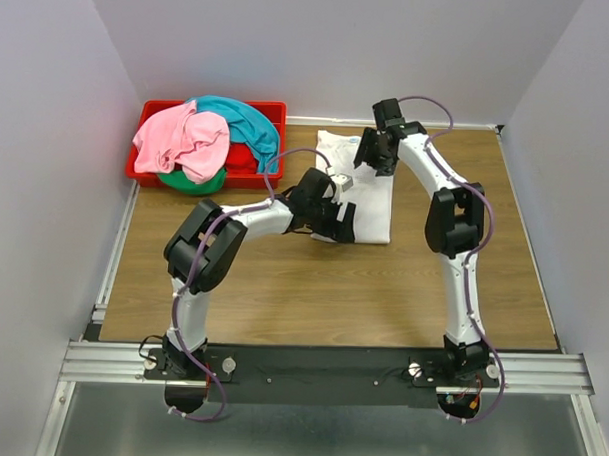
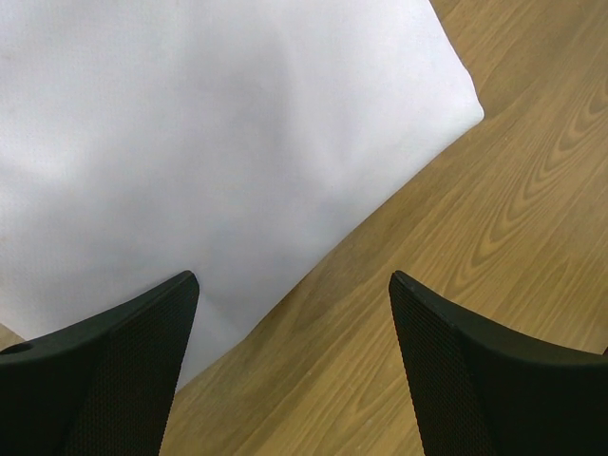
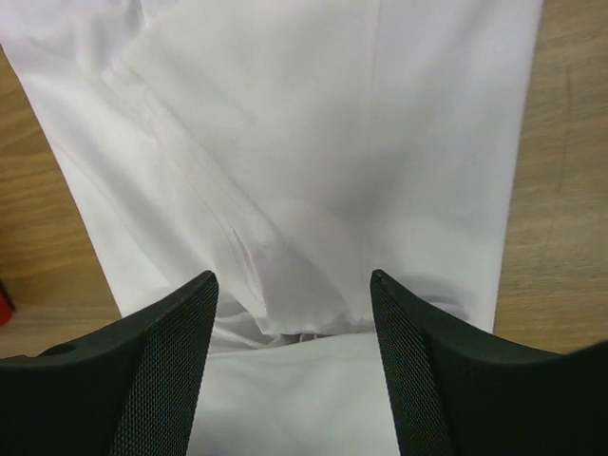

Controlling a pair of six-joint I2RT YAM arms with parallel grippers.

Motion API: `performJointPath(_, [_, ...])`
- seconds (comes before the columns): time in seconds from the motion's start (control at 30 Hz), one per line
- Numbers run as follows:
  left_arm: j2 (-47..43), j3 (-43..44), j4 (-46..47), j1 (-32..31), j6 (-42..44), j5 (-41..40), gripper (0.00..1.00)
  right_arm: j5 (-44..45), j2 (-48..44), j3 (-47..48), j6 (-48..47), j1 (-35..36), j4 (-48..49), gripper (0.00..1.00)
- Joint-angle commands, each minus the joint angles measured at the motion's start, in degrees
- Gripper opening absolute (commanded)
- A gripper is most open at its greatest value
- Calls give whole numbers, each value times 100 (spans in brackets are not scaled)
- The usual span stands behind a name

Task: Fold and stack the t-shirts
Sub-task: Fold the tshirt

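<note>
A white t-shirt [image 1: 366,190] lies partly folded on the wooden table, right of centre. My left gripper [image 1: 337,224] hovers open over its near left edge. In the left wrist view the gripper [image 2: 294,285] straddles the cloth's edge [image 2: 218,161], and bare wood shows between the fingers. My right gripper [image 1: 372,152] is at the shirt's far end, open too. In the right wrist view this gripper [image 3: 293,280] hangs above a bunched fold of the white shirt [image 3: 313,161], holding nothing. Pink [image 1: 183,139], teal [image 1: 243,121], red [image 1: 242,158] and green [image 1: 191,181] t-shirts are heaped together at the back left.
The heap of shirts sits in a red plastic bin [image 1: 154,110] at the table's back left corner. White walls close in the table on three sides. A metal rail [image 1: 310,363] carrying both arm bases runs along the near edge.
</note>
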Motion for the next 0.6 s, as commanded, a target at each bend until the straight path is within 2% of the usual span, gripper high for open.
performJointPath(0.0, [-255, -22, -593, -65, -60, -18, 89, -66, -264, 215, 51, -108, 32, 73])
performJointPath(0.1, [-553, 188, -751, -56, -69, -132, 90, -14, -694, -48, -81, -135, 40, 75])
performJointPath(0.3, [-1212, 637, -1358, 66, -156, -826, 92, -13, -1933, -1576, -240, -161, 41, 76])
performJointPath(0.47, [-1626, 93, -1428, 321, -280, -1117, 92, -487, -2759, -3331, -249, -179, 75, 76])
performJointPath(0.57, [-1547, -241, -1429, 401, -306, -1047, 92, -654, -3190, -4063, -117, -170, 268, 75])
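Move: The tshirt lies under both hands. Its middle is about 8 cm ahead, 2 cm right and 3 cm below the left hand, which sits just inside the near edge; from the right hand it is roughly 8 cm back, 5 cm left and 5 cm below. The shirt's near right corner is some 20 cm back and 4 cm right of the right hand. The red bin stands about 17 cm ahead and 32 cm left of the left hand. Left hand rises about 11 cm, drifting left; right draws back 11 cm over the tshirt, rising, both open. ##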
